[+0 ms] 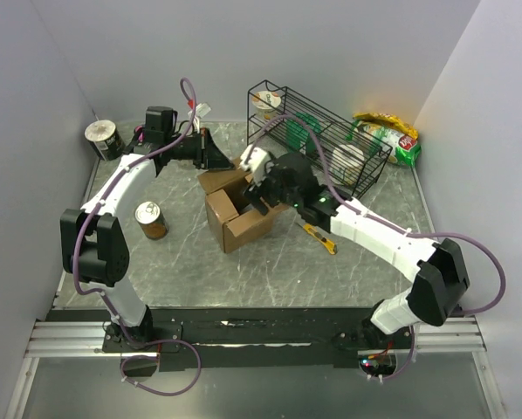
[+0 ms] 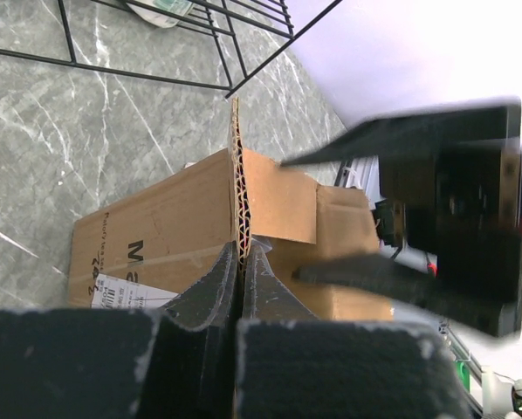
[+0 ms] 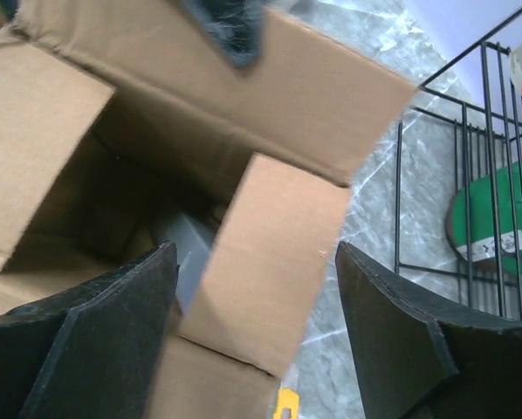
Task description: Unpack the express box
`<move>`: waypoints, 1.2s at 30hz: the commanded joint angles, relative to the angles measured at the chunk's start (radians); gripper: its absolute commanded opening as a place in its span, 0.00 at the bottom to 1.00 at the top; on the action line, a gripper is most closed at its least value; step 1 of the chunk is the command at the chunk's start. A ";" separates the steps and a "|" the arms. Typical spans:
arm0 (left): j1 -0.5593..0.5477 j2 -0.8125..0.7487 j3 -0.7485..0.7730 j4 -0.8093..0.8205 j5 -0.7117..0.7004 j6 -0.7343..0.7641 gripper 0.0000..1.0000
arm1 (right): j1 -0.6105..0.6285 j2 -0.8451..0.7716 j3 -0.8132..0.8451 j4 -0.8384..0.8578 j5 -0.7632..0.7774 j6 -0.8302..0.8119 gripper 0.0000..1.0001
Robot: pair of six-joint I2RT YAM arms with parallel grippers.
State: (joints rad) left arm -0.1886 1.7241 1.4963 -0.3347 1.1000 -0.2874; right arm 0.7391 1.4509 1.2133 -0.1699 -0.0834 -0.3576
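The express box (image 1: 243, 216) is a brown cardboard carton in the middle of the table, its top flaps open. My left gripper (image 1: 212, 157) is shut on the edge of the far-left flap (image 2: 238, 175), whose corrugated edge runs up from between the fingertips. My right gripper (image 1: 265, 188) hangs over the box's opening with its fingers (image 3: 113, 323) wide apart. A loose flap (image 3: 270, 262) stands between them, touching neither. Something grey (image 3: 184, 251) lies inside the box, mostly hidden. A white label (image 2: 126, 292) shows on the box's side.
A black wire basket (image 1: 322, 140) holding packets stands behind the box, close to the right arm. A yellow box cutter (image 1: 319, 238) lies right of the box. A tin can (image 1: 152, 220) stands to its left, another (image 1: 104, 140) in the far-left corner. A snack bag (image 1: 388, 133) lies at the far right.
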 commanded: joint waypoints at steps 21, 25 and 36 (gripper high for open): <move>0.001 -0.047 0.010 0.000 -0.026 0.028 0.01 | -0.104 0.124 0.262 -0.374 0.193 0.000 0.50; 0.001 -0.047 0.007 -0.007 -0.022 0.037 0.01 | -0.170 0.128 0.325 -0.411 0.100 0.054 0.41; 0.001 -0.047 -0.001 -0.003 0.027 0.048 0.01 | -0.299 0.204 0.376 -0.467 -0.142 0.164 0.06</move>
State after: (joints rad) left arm -0.2020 1.7172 1.4960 -0.3237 1.0374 -0.2707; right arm 0.5224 1.6028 1.5669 -0.5293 -0.1982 -0.2306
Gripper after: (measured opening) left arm 0.043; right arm 0.140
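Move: Just ahead of the right hand's open fingers, some 4 cm forward, 2 cm to its right and 2 cm lower, is the box's short right-end flap, leaning inward. The long far flap is about 5 cm ahead and 6 cm left of this hand. The yellow cutter lies roughly 14 cm to its right, 2 cm back and 20 cm down. From the left hand the short flap is about 6 cm right, 2 cm back and 2 cm lower. Dipping slightly and a touch to the left at first with its fingers wide open, the right hand then swings forward and right, about 5 cm each way, rising some 2 cm by the end. On the way its fingers close to a narrow gap and pinch the short right-end flap, while the tips tilt down and turn clockwise some 10 degrees. The left hand keeps its pinch on the long far flap, nearly still. ##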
